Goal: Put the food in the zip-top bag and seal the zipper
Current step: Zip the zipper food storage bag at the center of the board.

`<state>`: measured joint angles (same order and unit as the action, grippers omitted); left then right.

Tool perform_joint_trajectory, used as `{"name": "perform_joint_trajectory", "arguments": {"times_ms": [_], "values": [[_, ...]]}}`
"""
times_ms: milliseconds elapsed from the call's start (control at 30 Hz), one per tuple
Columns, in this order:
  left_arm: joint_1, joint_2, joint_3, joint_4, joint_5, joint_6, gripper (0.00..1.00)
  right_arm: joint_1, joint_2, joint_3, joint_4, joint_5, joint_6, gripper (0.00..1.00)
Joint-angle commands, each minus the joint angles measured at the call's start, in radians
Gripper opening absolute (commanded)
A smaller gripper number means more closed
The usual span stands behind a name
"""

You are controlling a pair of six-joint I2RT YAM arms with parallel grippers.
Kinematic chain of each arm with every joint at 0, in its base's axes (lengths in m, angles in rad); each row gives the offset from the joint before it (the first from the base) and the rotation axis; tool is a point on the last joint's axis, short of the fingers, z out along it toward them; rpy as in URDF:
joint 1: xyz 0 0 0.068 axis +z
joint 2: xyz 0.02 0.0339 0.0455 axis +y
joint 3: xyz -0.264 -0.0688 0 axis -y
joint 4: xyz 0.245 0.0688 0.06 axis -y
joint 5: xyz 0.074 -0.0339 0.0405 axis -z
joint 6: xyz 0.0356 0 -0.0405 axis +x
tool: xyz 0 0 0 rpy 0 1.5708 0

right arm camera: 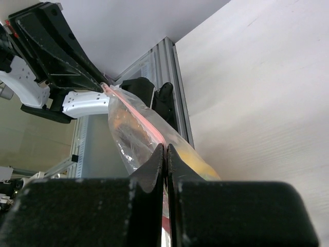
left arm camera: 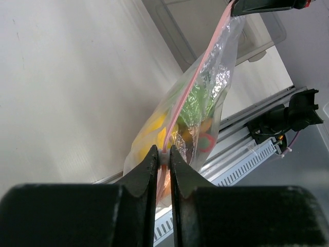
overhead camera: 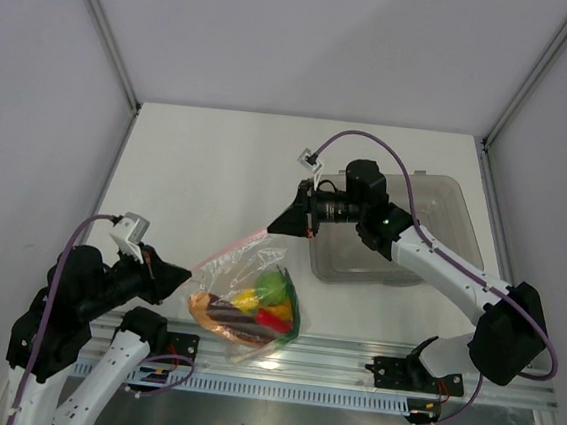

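The zip-top bag [overhead camera: 226, 267] hangs above the table's near edge, stretched between both grippers. The food [overhead camera: 265, 301] lies inside it: yellow, green, red, orange and dark purple pieces. The pinkish zipper [overhead camera: 243, 242] runs taut from my left gripper [overhead camera: 187, 274] up to my right gripper [overhead camera: 282, 228]. In the left wrist view my left gripper [left arm camera: 164, 155] pinches the zipper [left arm camera: 196, 81] at its near end, a white bit between the tips. In the right wrist view my right gripper [right arm camera: 165, 150] is shut on the zipper [right arm camera: 134, 113] at the other end.
A grey translucent bin [overhead camera: 433, 222] stands at the right of the table, just behind the right arm. A slotted aluminium rail [overhead camera: 349, 365] runs along the front edge under the bag. White walls close in the table on three sides.
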<state>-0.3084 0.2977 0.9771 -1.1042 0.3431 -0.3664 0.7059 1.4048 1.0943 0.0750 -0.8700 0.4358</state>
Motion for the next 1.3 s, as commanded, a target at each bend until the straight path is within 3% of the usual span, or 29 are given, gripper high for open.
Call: {"name": "perform_joint_trajectory", "arguments": {"times_ms": [0,967,1133,1267], "values": [[-0.005,-0.023,-0.012,-0.045,-0.036,-0.006,0.14,-0.029,0.013,0.052,0.022,0.037,-0.009,0.00],[-0.005,-0.043,0.011,-0.091,-0.147,-0.042,0.19,-0.046,0.029,0.061,0.023,0.019,-0.005,0.00],[-0.006,-0.029,0.034,-0.030,-0.168,-0.048,0.31,-0.025,0.017,0.062,0.003,0.005,-0.005,0.00],[-0.005,-0.029,0.025,0.076,-0.190,-0.059,0.57,0.001,-0.007,0.073,-0.053,0.012,-0.028,0.00]]}}
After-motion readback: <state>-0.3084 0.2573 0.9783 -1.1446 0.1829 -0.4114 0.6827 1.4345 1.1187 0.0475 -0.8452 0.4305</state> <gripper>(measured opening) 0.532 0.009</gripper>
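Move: The slider is still pinched in the left fingers. The zipper's left end lies about 3 cm to their left, 1 cm back and 2 cm lower. The zipper's right end, in the right fingers, is some 14 cm right and 10 cm ahead of the left hand. The bagged food hangs roughly 11 cm right, 3 cm ahead and 11 cm below it. From the right hand, the zipper's left end is about 17 cm left, 11 cm back and 4 cm lower. Draw the left gripper about 2.5 cm left and as far down, taking the slider towards the zipper's left end, with a slight counter-clockwise turn. Then open the fingers to let the bag go, coming up 1.5 cm and a little forward. Keep the right fingers shut on the other end, easing them some 2.5 cm forward, then back about 1 cm. ##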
